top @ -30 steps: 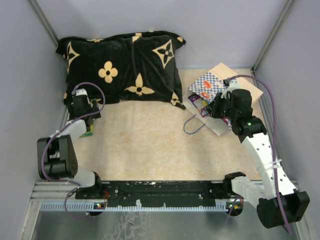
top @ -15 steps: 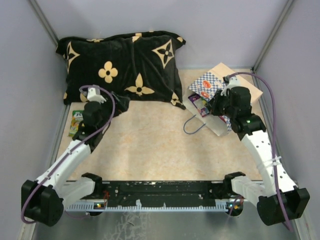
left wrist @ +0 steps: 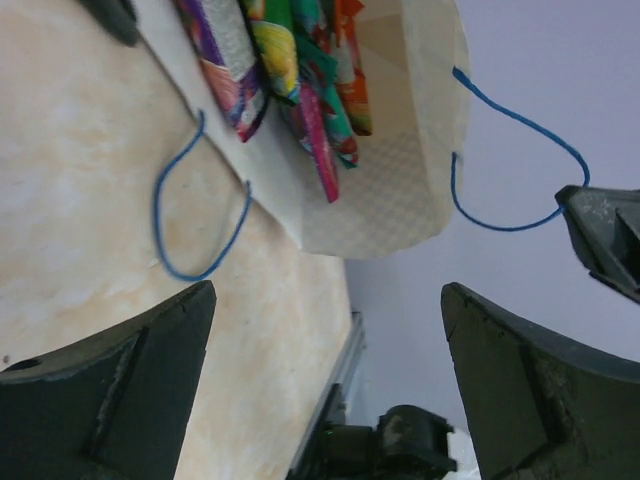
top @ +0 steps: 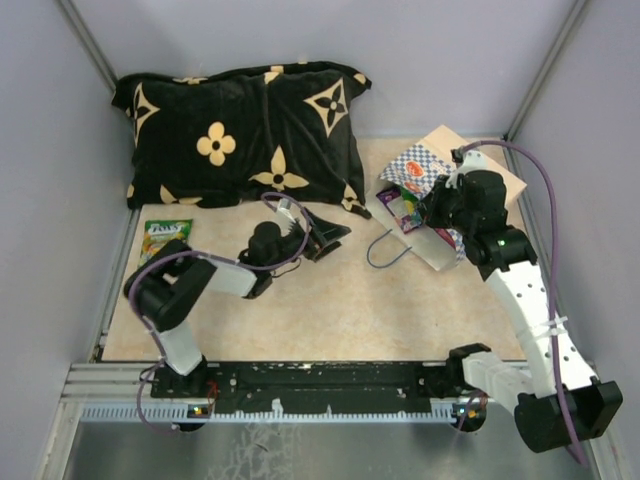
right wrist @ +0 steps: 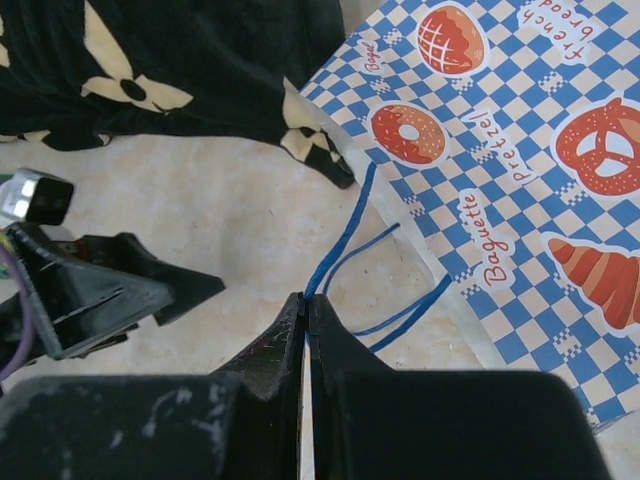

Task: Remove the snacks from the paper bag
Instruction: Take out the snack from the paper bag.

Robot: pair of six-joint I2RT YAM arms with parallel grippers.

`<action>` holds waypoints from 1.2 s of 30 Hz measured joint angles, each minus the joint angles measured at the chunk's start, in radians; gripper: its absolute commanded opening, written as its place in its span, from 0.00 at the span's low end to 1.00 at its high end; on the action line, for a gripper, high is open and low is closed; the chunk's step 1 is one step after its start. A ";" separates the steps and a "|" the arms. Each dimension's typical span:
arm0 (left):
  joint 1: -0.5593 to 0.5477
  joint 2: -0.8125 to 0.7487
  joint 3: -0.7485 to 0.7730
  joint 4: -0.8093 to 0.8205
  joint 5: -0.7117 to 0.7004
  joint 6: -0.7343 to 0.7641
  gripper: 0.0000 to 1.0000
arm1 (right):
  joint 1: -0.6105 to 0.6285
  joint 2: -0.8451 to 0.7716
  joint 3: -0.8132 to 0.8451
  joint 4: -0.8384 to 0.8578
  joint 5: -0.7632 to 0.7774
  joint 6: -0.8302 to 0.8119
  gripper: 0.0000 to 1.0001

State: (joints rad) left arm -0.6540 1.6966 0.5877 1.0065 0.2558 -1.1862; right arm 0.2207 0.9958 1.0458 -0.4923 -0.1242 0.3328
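The checkered paper bag (top: 418, 165) lies on its side at the right, its mouth facing the middle of the table. Several glossy snacks (left wrist: 290, 70) in magenta, green, teal and orange lie inside that mouth (top: 405, 208). One green snack packet (top: 165, 237) lies flat at the far left. My right gripper (right wrist: 308, 305) is shut on the bag's upper blue cord handle (right wrist: 345, 235) and holds it above the mouth (top: 437, 212). My left gripper (top: 335, 235) is open and empty, pointing at the bag's mouth from a short way off (left wrist: 325, 340). The lower handle (left wrist: 200, 200) lies on the table.
A black cushion (top: 240, 130) with tan flowers fills the back left, its corner close to the bag. Grey walls close in the left, back and right. The metal rail (top: 300, 385) with the arm bases runs along the near edge.
My left arm has swung from the far left to the middle, now facing the bag. The green packet stays lying at the left. The right gripper keeps its hold on the handle.
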 measured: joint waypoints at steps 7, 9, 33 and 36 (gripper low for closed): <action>-0.084 0.337 0.264 0.147 -0.022 -0.192 0.91 | 0.000 -0.018 0.009 -0.030 0.023 -0.008 0.00; -0.105 0.396 0.340 0.121 -0.046 -0.211 0.90 | 0.000 -0.021 0.009 -0.035 0.027 -0.011 0.00; -0.222 0.775 0.985 -0.318 -0.301 -0.178 0.72 | 0.000 -0.067 0.009 -0.078 0.048 -0.019 0.00; -0.232 0.811 1.061 -0.359 -0.310 -0.163 0.70 | 0.000 -0.080 0.009 -0.082 0.054 -0.028 0.00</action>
State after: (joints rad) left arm -0.8864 2.5072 1.6485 0.6472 -0.0544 -1.3491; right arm 0.2207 0.9161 1.0550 -0.5743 -0.0704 0.3046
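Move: The left hand, open and empty, has the purple snack packet in the bag's mouth about 22 cm to its right, 12 cm ahead and 9 cm below. The green-yellow packet lies some 3 cm farther right and 1 cm farther out than that one. The loose blue loop on the table is about 16 cm right, level and 11 cm lower. From the right hand the purple packet is roughly 8 cm ahead, 4 cm left and 20 cm below. With the right fingers still pinching the raised blue handle and easing it about 2 cm back and right, the left hand reaches some 21 cm right and 10 cm forward. It sinks about 8 cm, mostly late on, into the bag's mouth under the checked wall. Its fingers close by roughly a quarter, ending on either side of the packet tips, without a grip yet. ##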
